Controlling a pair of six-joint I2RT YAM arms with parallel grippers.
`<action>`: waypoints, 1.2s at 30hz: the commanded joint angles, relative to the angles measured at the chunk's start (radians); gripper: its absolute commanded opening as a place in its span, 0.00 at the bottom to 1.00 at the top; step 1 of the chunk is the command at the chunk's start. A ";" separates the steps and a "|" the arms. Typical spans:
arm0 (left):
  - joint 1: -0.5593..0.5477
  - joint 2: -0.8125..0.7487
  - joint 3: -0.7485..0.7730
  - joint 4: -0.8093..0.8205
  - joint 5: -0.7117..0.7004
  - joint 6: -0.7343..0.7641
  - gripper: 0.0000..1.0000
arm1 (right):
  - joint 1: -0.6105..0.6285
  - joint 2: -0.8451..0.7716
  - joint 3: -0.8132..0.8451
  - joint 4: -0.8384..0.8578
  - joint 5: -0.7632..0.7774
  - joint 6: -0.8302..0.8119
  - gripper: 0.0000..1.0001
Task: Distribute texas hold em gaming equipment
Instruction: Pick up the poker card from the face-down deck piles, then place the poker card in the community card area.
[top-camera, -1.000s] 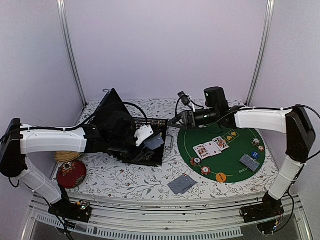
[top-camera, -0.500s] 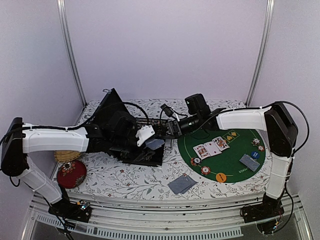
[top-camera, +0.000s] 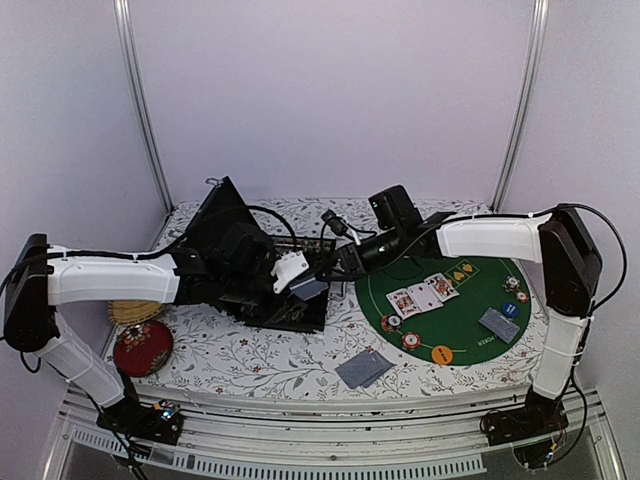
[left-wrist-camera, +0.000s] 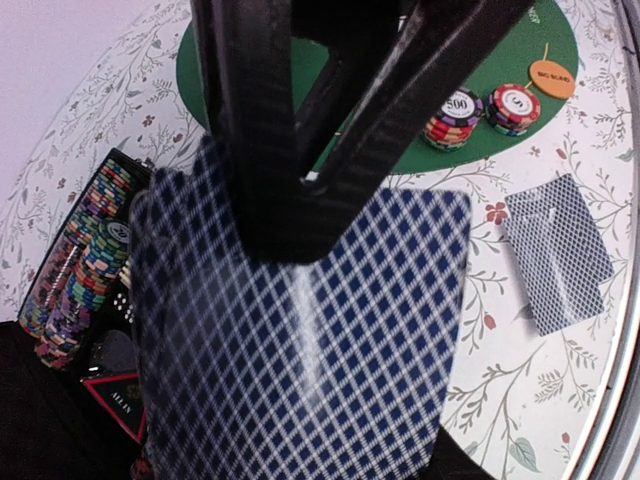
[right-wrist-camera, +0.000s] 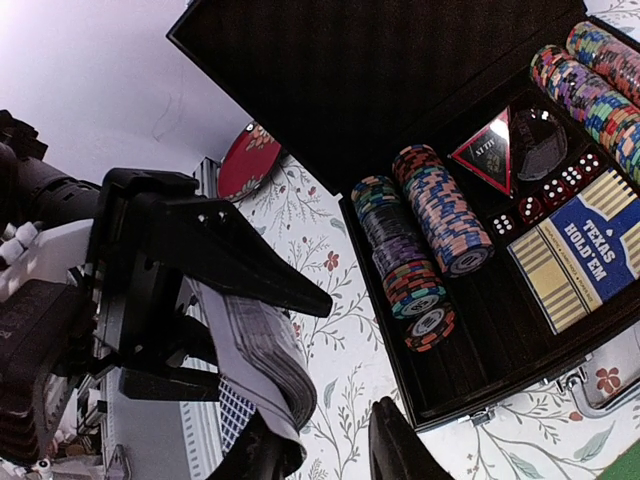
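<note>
My left gripper (left-wrist-camera: 310, 215) is shut on a deck of blue-diamond-backed playing cards (left-wrist-camera: 300, 350), held over the front edge of the open black case (top-camera: 235, 250). The right gripper (right-wrist-camera: 330, 452) has reached over from the right, right beside the deck (right-wrist-camera: 262, 345). Its fingers (right-wrist-camera: 392, 445) stand apart, and the deck's lower corner rests against the left one. Rows of poker chips (right-wrist-camera: 432, 215) lie in the case. On the green mat (top-camera: 470, 340) are face-up cards (top-camera: 422, 294), chips (top-camera: 410, 340), an orange button (top-camera: 441, 353) and face-down cards (top-camera: 498, 323).
More face-down cards (top-camera: 363, 368) lie on the flowered cloth in front of the mat. A red round cushion (top-camera: 142, 347) and a wicker coaster (top-camera: 130, 312) sit at the front left. The case's raised lid (top-camera: 222, 210) stands behind my left arm. A boxed deck (right-wrist-camera: 590, 255) lies in the case.
My right arm has moved a little left and down to the held deck, and its jaws have narrowed. The left gripper has kept the deck almost still.
</note>
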 joint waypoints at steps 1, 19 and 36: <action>0.007 0.001 0.023 0.031 0.013 0.004 0.49 | -0.003 -0.053 0.022 -0.048 0.044 -0.021 0.27; 0.006 -0.005 0.014 0.032 0.012 0.008 0.49 | -0.009 -0.166 0.070 -0.243 0.124 -0.088 0.02; 0.008 -0.028 -0.009 0.045 0.014 0.005 0.49 | -0.687 -0.489 -0.523 0.310 0.144 0.440 0.02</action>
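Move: The face-down deck with the poker card is held up in the left hand; its middle lies about 3 cm left of the right hand, 2 cm back and 2 cm below. Some 14 cm under the right hand, the chip case is about 8 cm left and 3 cm ahead, the face-up cards 21 cm right and 2 cm ahead. From the left hand, the deck's middle is 3 cm right, level ahead, 1 cm lower. Right fingers pinch the poker card, lift it off the deck, then swing some 25 cm right and forward. ##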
